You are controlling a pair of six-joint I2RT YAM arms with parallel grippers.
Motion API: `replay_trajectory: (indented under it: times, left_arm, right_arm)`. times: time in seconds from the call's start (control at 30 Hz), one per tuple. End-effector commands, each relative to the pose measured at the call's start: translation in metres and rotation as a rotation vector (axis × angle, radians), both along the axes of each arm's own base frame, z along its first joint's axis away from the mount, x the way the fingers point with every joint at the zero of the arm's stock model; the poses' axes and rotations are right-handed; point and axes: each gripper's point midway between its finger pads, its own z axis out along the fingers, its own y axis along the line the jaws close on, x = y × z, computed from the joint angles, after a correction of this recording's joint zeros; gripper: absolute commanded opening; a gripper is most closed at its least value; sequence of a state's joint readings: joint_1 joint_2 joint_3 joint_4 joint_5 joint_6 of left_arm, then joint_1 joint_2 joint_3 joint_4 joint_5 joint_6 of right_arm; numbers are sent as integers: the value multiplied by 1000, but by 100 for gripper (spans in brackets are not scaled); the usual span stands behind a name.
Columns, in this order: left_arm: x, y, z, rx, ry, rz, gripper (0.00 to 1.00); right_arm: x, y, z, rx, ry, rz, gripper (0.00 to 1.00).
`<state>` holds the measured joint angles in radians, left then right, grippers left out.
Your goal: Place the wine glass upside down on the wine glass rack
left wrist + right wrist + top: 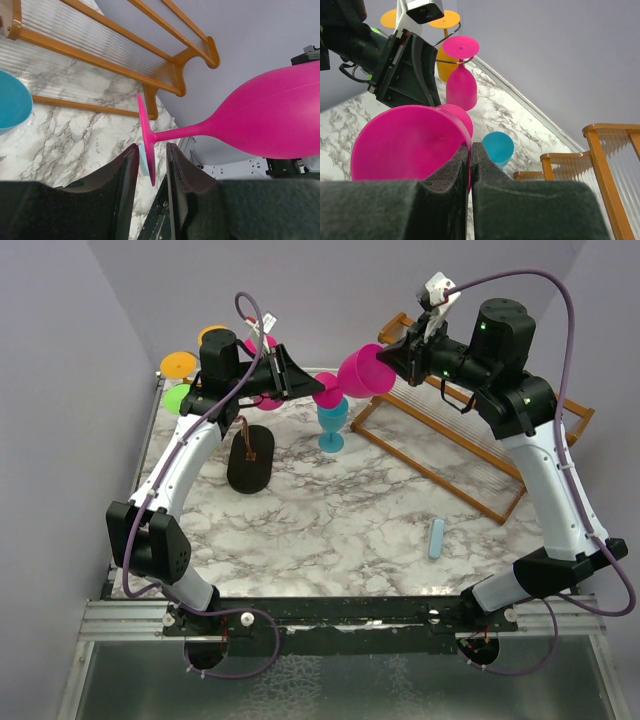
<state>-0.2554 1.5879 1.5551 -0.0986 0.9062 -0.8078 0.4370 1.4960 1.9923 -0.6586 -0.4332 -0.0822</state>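
The pink wine glass (362,372) lies level in the air, bowl to the right and foot to the left. My right gripper (388,360) is shut on the bowl's rim (462,142), one finger inside and one outside. My left gripper (151,147) stands open around the glass's round foot (146,130), with a narrow gap on each side of it. The wine glass rack (250,460), a dark wire tree on a black oval base, stands at the back left. Hanging upside down from its arms are another pink glass (461,85), orange glasses (178,365) and a green one (178,398).
A blue wine glass (333,425) stands upright on the marble table just under the held glass. A large wooden slatted rack (470,440) lies at the back right. A small light-blue piece (436,538) lies on the table near the right arm.
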Motion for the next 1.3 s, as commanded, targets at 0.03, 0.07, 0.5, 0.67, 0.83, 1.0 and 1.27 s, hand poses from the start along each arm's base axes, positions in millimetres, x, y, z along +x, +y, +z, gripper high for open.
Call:
replay_trajectory:
  times: [0.03,0.07,0.5,0.67,0.83,1.0,1.27]
  left_arm:
    - [-14,-2,26,-59,-48,-53,28]
    - [-14,-2,26,-58,-51,-53,27]
    - [-13,-3,31,-56,-62,-62,0]
    - [-11,1,37,-13,-120,-39,0]
    - [-3,11,38,84,-208,23,0]
    - [10,32,41,242,-328,142,0]
    - [12,61,47,455,-480,226,0]
  right_arm:
    - [-4,0,12,29,-39,21,1]
    - [-4,-1,12,28,-39,19,1]
    - [-9,-1,11,14,-55,50,3]
    - [-13,0,6,-24,-81,82,25]
    - [-17,-1,4,-53,-98,103,42]
    - [-23,-3,3,-90,-122,127,54]
    - [-26,-14,2,-150,-161,95,70]
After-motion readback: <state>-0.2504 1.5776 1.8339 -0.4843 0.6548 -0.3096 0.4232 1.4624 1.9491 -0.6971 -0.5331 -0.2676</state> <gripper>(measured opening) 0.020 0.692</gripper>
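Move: The right hand still pinches the pink wine glass by its rim; the glass's middle lies some 6 cm to its left, 2 cm back and 3 cm lower. From the left hand, whose half-open fingers already straddle the foot, that middle is about 6 cm right, level fore and aft, 2 cm up. The standing blue glass is roughly 8 cm ahead, 4 cm right and 20 cm below; the hanging pink glass about 9 cm left, 6 cm ahead, 3 cm lower. Left fingers shut on the foot, right fingers open off the rim, left hand carries glass some 5 cm left-up-forward. ##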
